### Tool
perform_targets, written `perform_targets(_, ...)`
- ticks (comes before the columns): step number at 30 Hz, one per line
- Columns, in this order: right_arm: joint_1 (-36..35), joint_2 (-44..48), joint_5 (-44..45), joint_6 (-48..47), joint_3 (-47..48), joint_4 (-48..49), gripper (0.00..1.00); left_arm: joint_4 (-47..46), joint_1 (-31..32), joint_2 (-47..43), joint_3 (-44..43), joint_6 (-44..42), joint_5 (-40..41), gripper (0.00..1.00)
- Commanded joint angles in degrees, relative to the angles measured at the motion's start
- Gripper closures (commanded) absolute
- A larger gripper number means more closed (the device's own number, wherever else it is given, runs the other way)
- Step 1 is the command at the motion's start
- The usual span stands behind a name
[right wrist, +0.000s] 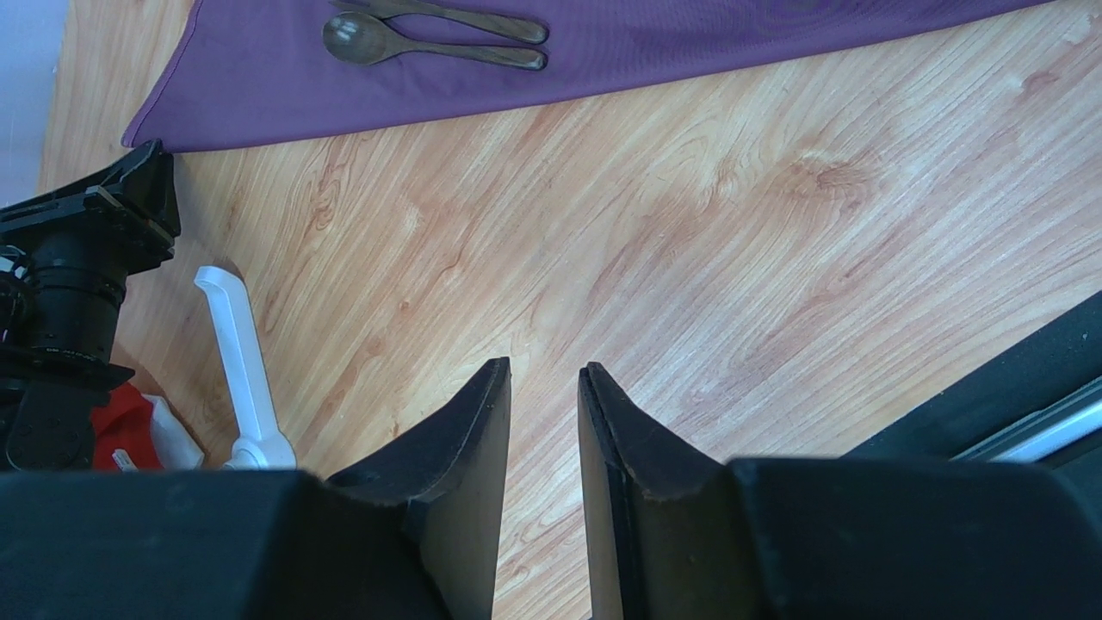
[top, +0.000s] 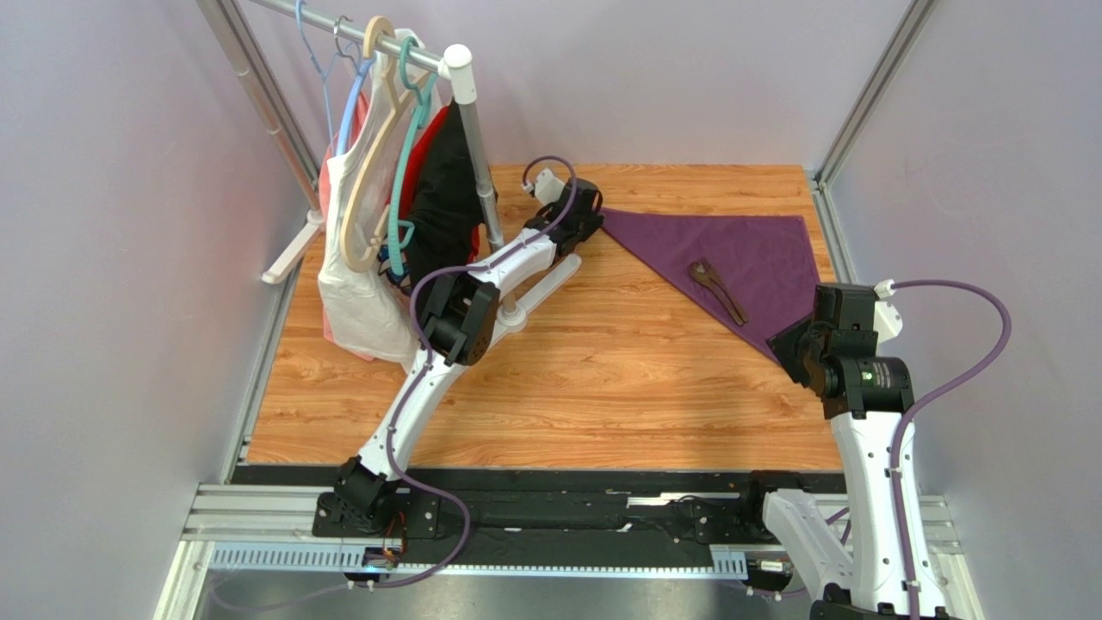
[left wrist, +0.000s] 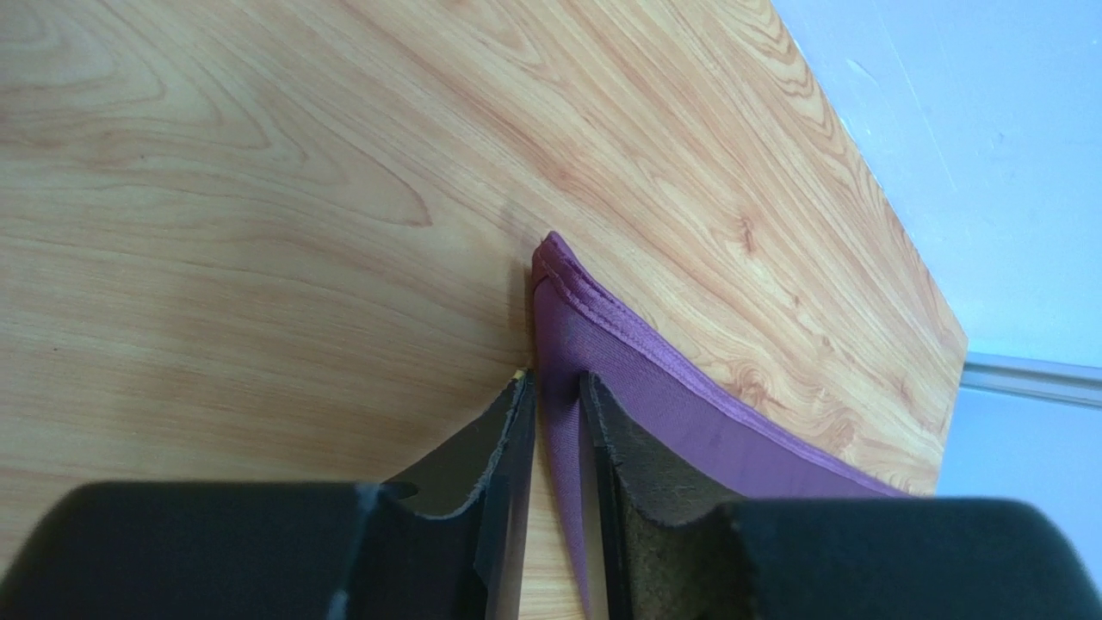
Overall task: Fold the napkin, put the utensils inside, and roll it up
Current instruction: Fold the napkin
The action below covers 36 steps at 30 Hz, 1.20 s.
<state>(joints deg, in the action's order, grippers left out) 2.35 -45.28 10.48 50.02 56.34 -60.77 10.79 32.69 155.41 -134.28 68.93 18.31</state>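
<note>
The purple napkin (top: 744, 252) lies folded into a triangle at the table's back right. On it, near its long front edge, rest the dark wooden utensils (top: 718, 291), a spoon (right wrist: 427, 45) and a fork (right wrist: 466, 20) side by side. My left gripper (top: 598, 213) is at the napkin's left corner. In the left wrist view the napkin corner (left wrist: 647, 375) stands up between the narrowly parted jaws of the gripper (left wrist: 554, 379), with a slit of wood still showing beside the cloth. My right gripper (right wrist: 543, 368) hovers open and empty over bare wood, in front of the napkin's right tip.
A clothes rack with hangers and white, black and red garments (top: 388, 233) stands at the back left, close to the left arm's elbow. Its white foot (right wrist: 239, 362) shows in the right wrist view. Metal frame posts and walls bound the table; a black rail (top: 582, 497) runs along the near edge.
</note>
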Motion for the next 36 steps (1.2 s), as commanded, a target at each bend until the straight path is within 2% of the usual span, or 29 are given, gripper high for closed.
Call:
perform_targets(1, 0.20, 0.28, 1.30, 0.87, 2.02, -0.49, 0.71, -3.05, -3.16, 0.06, 0.86, 0.24, -0.55, 0.75)
perform_targets(8, 0.20, 0.19, 1.12, 0.78, 2.02, -0.40, 0.71, -6.04, -3.77, 0.85, 0.95, -0.28, -2.83, 0.77)
perform_targets(14, 0.20, 0.10, 0.86, 0.69, 2.11, -0.31, 0.71, -7.80, -4.12, 1.47, 0.60, -0.81, -4.33, 0.82)
perform_targets(17, 0.20, 0.10, 0.86, 0.43, 2.11, -0.22, 0.71, -8.15, -4.21, 1.56, 0.60, -0.90, -4.51, 0.93)
perform_targets(18, 0.20, 0.01, 0.86, 0.52, 2.02, -0.22, 0.71, -8.32, -4.21, 1.56, 0.60, -0.90, -4.68, 1.00)
perform_targets(24, 0.20, -0.60, 0.68, 0.25, 2.11, -0.14, 0.71, -10.52, -4.56, 1.91, 1.56, -1.60, -6.70, 1.00)
perform_targets(36, 0.20, -0.78, 0.68, -1.68, -0.44, 1.80, 0.71, -24.75, -4.56, 1.38, 4.02, -11.70, -17.77, 1.00)
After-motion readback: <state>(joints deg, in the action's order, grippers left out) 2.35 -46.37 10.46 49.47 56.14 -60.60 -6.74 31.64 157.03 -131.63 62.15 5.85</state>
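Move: The napkin's left corner lies almost at the left hand's fingertips, about 1 cm ahead, 1 cm to the left and 1 cm below. The spoon and fork rest on the napkin, some 14 cm back and 18 cm to the right of that hand. The middle of the white rack foot is roughly 19 cm back and 16 cm to its left. From the right hand, the corner is about 41 cm ahead, 20 cm left and 16 cm lower. The napkin's left corner is pinched by the left hand, whose partly open fingers shut fully while it eases about 1 cm forward and 1 cm up. Keeping hold, the hand then draws the corner to the right, towards the utensils, and lifts, ending some 3 cm right and 2 cm up, the wrist turning clockwise and the fingertips tilting up roughly 10 degrees. ##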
